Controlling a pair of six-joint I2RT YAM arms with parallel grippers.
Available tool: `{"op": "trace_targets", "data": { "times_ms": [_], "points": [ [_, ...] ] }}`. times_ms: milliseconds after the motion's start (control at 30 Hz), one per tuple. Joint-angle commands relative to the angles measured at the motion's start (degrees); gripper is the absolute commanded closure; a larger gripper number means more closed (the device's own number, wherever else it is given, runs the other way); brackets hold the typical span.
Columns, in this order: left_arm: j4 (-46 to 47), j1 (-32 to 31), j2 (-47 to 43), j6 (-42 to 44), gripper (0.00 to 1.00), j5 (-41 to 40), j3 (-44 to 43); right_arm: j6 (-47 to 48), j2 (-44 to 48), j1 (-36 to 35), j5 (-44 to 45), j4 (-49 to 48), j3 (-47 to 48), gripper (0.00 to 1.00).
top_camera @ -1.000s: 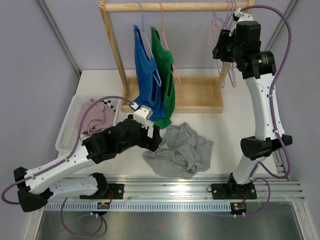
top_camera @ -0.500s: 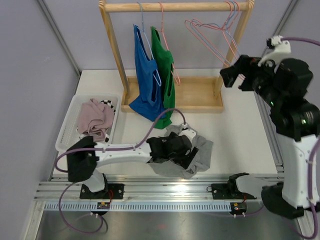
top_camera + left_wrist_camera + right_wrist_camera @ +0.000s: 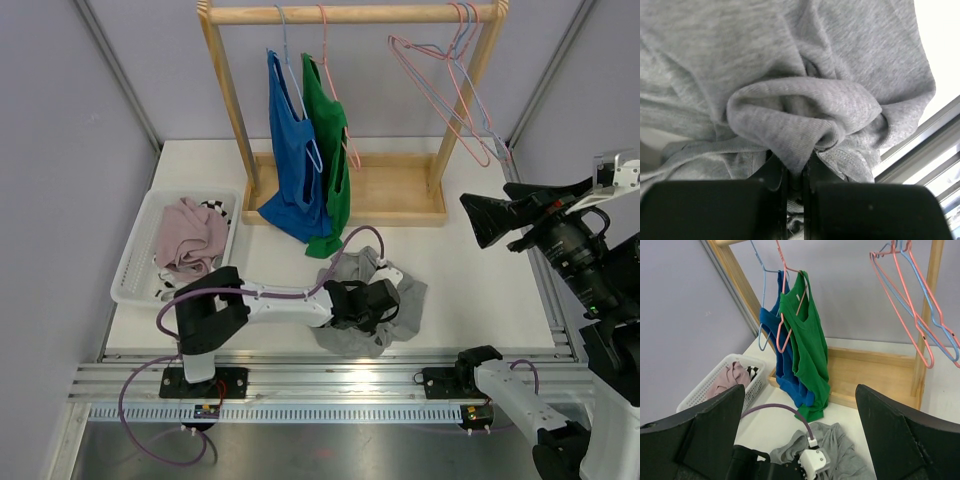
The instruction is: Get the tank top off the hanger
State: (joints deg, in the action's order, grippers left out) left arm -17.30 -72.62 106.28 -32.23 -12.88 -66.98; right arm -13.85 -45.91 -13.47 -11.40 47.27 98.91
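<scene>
A grey tank top [image 3: 408, 300] lies crumpled on the table near the front edge, off any hanger. My left gripper [image 3: 385, 308] rests on it, shut on a raised fold of the grey tank top [image 3: 805, 110], which is pinched between the black fingers [image 3: 771, 172]. My right gripper [image 3: 480, 215] is raised at the right side, wide open with nothing in it, and faces the rack. From that wrist the right gripper [image 3: 800, 390] frames the grey tank top [image 3: 840, 440] below. Empty pink and blue hangers [image 3: 450, 90] hang tilted on the rail.
A wooden rack [image 3: 350, 14] with a tray base stands at the back. A blue tank top [image 3: 290, 150] and a green tank top [image 3: 332, 150] hang on it. A white basket [image 3: 135, 255] holding a pink garment [image 3: 190, 235] sits at the left.
My left gripper slid right onto the grey tank top and shut on a fold. My right arm drew back from the rack's hangers to the right, its jaws opening; the empty hangers swung.
</scene>
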Motion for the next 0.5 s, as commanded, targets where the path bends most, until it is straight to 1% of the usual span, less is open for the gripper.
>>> {"op": "trace_targets", "data": {
  "times_ms": [0, 33, 67, 100, 133, 167, 200, 233, 267, 300, 333, 367, 400, 433, 467],
  "points": [
    [-3.0, -0.6, -7.9, -2.5, 1.0, -7.6, 0.4, 0.5, 0.5, 0.2, -1.9, -1.0, -1.1, 0.01],
    [-6.4, -0.8, -10.6, -2.7, 1.0, -9.9, 0.5, 0.7, 0.6, 0.1, -1.4, -0.9, -1.3, 0.01],
    [-8.3, -0.8, -15.4, -3.0, 1.0, -14.4, 0.5, 0.9, 0.9, 0.2, -1.3, -0.9, -1.4, 0.01],
    [-10.3, -0.8, -18.3, -3.1, 1.0, -16.6, 0.2, 0.8, 1.0, 0.1, -1.3, -1.1, -1.9, 0.01],
    [-14.8, -0.8, -20.6, -3.0, 1.0, -19.0, -1.2, 1.1, 0.9, 0.2, -1.1, -1.2, -2.1, 0.0],
    [-17.5, -0.8, -24.9, -3.0, 1.0, -23.4, -2.4, 1.2, 0.8, 0.2, -1.2, -1.2, -2.2, 0.01],
    [-20.2, -0.9, -26.6, -3.0, 1.0, -25.7, -3.6, 1.2, 0.8, 0.2, -1.1, -1.4, -2.7, 0.0],
    [-25.2, -0.8, -28.0, -2.8, 1.0, -28.0, -4.6, 1.4, 0.9, 0.2, -1.0, -1.7, -2.8, 0.01],
    [-28.1, -0.2, -29.4, -3.4, 1.0, -32.4, -8.0, 1.5, 0.6, 0.2, -1.0, -1.8, -3.0, 0.0],
    [-31.4, 0.2, -30.9, -4.0, 1.0, -34.5, -9.9, 1.6, 0.6, 0.2, -0.9, -2.0, -3.1, 0.0],
    [-37.3, 0.5, -31.5, -4.3, 1.0, -36.2, -12.0, 1.6, 0.4, 0.2, -0.5, -2.1, -3.3, 0.01],
    [-40.2, 1.6, -32.1, -5.4, 1.0, -39.8, -15.6, 1.7, 0.3, 0.2, -0.2, -2.4, -3.2, 0.01],
    [-43.1, 2.2, -33.0, -5.9, 1.0, -41.3, -17.7, 1.5, 0.1, 0.2, 0.0, -2.7, -3.3, 0.01],
    [-48.2, 3.1, -33.4, -6.3, 1.0, -42.6, -19.4, 1.6, -0.1, 0.1, 0.0, -3.0, -3.2, 0.01],
    [-50.4, 5.5, -33.9, -6.4, 1.0, -44.1, -20.9, 1.7, -0.6, 0.1, 0.0, -3.0, -2.9, 0.01]
  ]
}}
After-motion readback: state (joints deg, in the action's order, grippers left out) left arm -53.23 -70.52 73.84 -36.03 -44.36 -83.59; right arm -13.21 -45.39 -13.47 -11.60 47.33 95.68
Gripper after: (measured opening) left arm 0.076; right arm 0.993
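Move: The left hand already pinches the crumpled grey tank top just above the table. The white basket lies about 48 cm to its left and 18 cm ahead, hardly above its level, with the pink top inside, some 45 cm left and 19 cm ahead. Hanging about 22 cm above the hand are the green top, 28 cm ahead and 13 cm left, and the blue one, 33 cm ahead and 20 cm left. From the raised right hand the basket is some 58 cm left, 16 cm ahead and 48 cm down. Upward first and foremost, about 26 cm and quickly gaining speed, the left hand carries the grey top away from the table while swinging some 15 cm left and a little forward towards the basket. The fingers keep their pinch on the bunched fabric; the wrist turns about 25 degrees counter-clockwise and tips its fingertips up and forward by a similar amount. ##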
